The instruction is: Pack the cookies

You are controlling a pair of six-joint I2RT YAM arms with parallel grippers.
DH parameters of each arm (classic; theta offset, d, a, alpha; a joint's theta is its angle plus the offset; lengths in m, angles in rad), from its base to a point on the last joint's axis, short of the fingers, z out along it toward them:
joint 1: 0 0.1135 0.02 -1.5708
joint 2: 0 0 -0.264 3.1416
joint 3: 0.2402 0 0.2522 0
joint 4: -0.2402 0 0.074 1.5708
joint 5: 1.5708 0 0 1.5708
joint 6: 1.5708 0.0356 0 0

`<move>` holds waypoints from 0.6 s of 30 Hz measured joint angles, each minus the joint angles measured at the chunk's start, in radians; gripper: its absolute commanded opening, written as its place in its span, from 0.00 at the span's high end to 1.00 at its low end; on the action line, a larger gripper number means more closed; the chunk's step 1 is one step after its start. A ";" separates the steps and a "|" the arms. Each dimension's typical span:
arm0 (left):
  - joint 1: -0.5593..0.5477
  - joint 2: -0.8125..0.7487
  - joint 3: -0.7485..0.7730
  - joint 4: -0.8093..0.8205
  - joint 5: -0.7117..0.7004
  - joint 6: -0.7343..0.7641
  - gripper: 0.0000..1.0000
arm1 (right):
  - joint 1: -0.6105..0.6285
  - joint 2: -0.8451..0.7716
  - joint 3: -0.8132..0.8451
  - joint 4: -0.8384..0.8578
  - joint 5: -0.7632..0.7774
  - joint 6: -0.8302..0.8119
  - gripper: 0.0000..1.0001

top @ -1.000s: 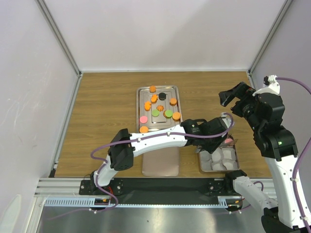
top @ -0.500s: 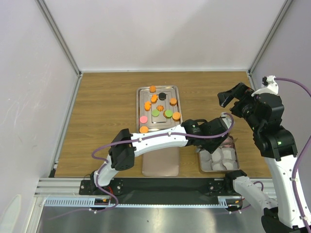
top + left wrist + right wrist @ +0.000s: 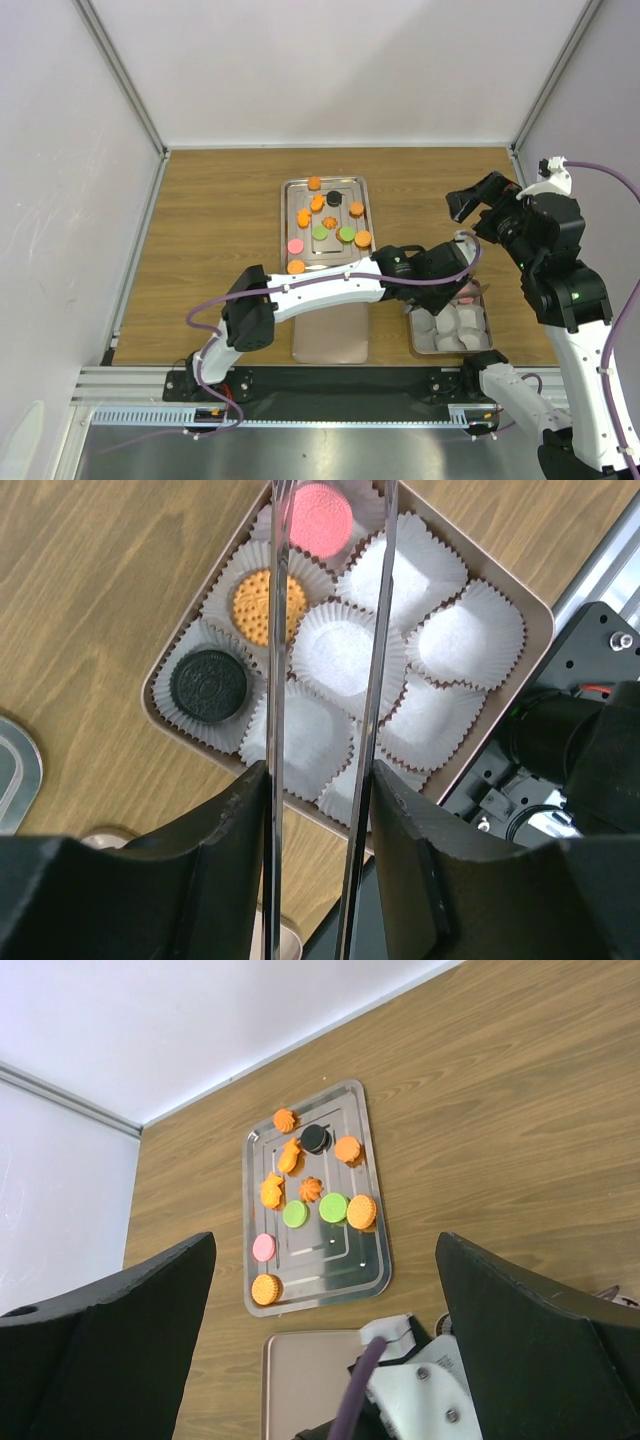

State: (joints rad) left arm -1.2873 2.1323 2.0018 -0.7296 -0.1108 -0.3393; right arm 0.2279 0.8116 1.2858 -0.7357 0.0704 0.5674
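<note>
Several cookies (image 3: 325, 220) in orange, pink, green and black lie on a steel tray (image 3: 287, 215), which also shows in the right wrist view (image 3: 375, 1260). My left gripper (image 3: 462, 285) is shut on metal tweezers (image 3: 275, 680) over the small square box (image 3: 160, 695) of paper cups. In its far row a black cookie (image 3: 207, 684), an orange cookie (image 3: 269, 603) and a pink cookie (image 3: 318, 518) each sit in a cup. The pink one lies between the tweezer tips, and the right blade stands clear of it. My right gripper (image 3: 478, 197) is open and empty, raised at the right.
A flat beige lid (image 3: 332, 335) lies near the front edge, between the steel tray and the arm bases. The left arm stretches across it toward the box (image 3: 483, 335). White walls enclose the wooden table.
My left gripper has shifted slightly over the box's far row, and the pink cookie now sits a little lower in view. The right arm has barely moved.
</note>
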 measured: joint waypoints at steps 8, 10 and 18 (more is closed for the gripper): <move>0.002 -0.199 -0.214 0.023 -0.042 -0.010 0.53 | 0.000 0.008 -0.047 0.030 -0.027 -0.001 0.00; 0.007 -0.280 -0.283 0.022 -0.056 -0.020 0.53 | 0.000 0.012 -0.067 0.043 -0.035 0.000 0.00; 0.134 -0.597 -0.589 0.002 -0.132 -0.097 0.53 | 0.002 0.063 -0.126 0.107 -0.085 0.000 0.00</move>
State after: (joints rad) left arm -1.1538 1.5356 1.4132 -0.7273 -0.2424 -0.4358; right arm 0.2298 0.8742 1.1595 -0.6289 -0.0143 0.5671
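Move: The left hand holds the tongs. The near green cookie on the metal tray lies about 24 cm ahead of it, 20 cm to its left and 13 cm below. The orange cookie beside it is some 23 cm ahead and 16 cm left. The pink cookie already in the box is 5 cm ahead, 10 cm right; the tan tray is level with the hand, 24 cm left. From the right hand, that green cookie is 15 cm ahead, 25 cm left and 35 cm below. Leftward and ever faster, about 17 cm, the left hand carries the tongs clear of the box of cups towards the metal tray of cookies, rising some 5 cm on the way and only late easing forward as it turns counter-clockwise. It keeps its half-open hold on the tongs, no cookie in them. The empty right hand, still wide open, sinks with a smaller drift forward and left. ##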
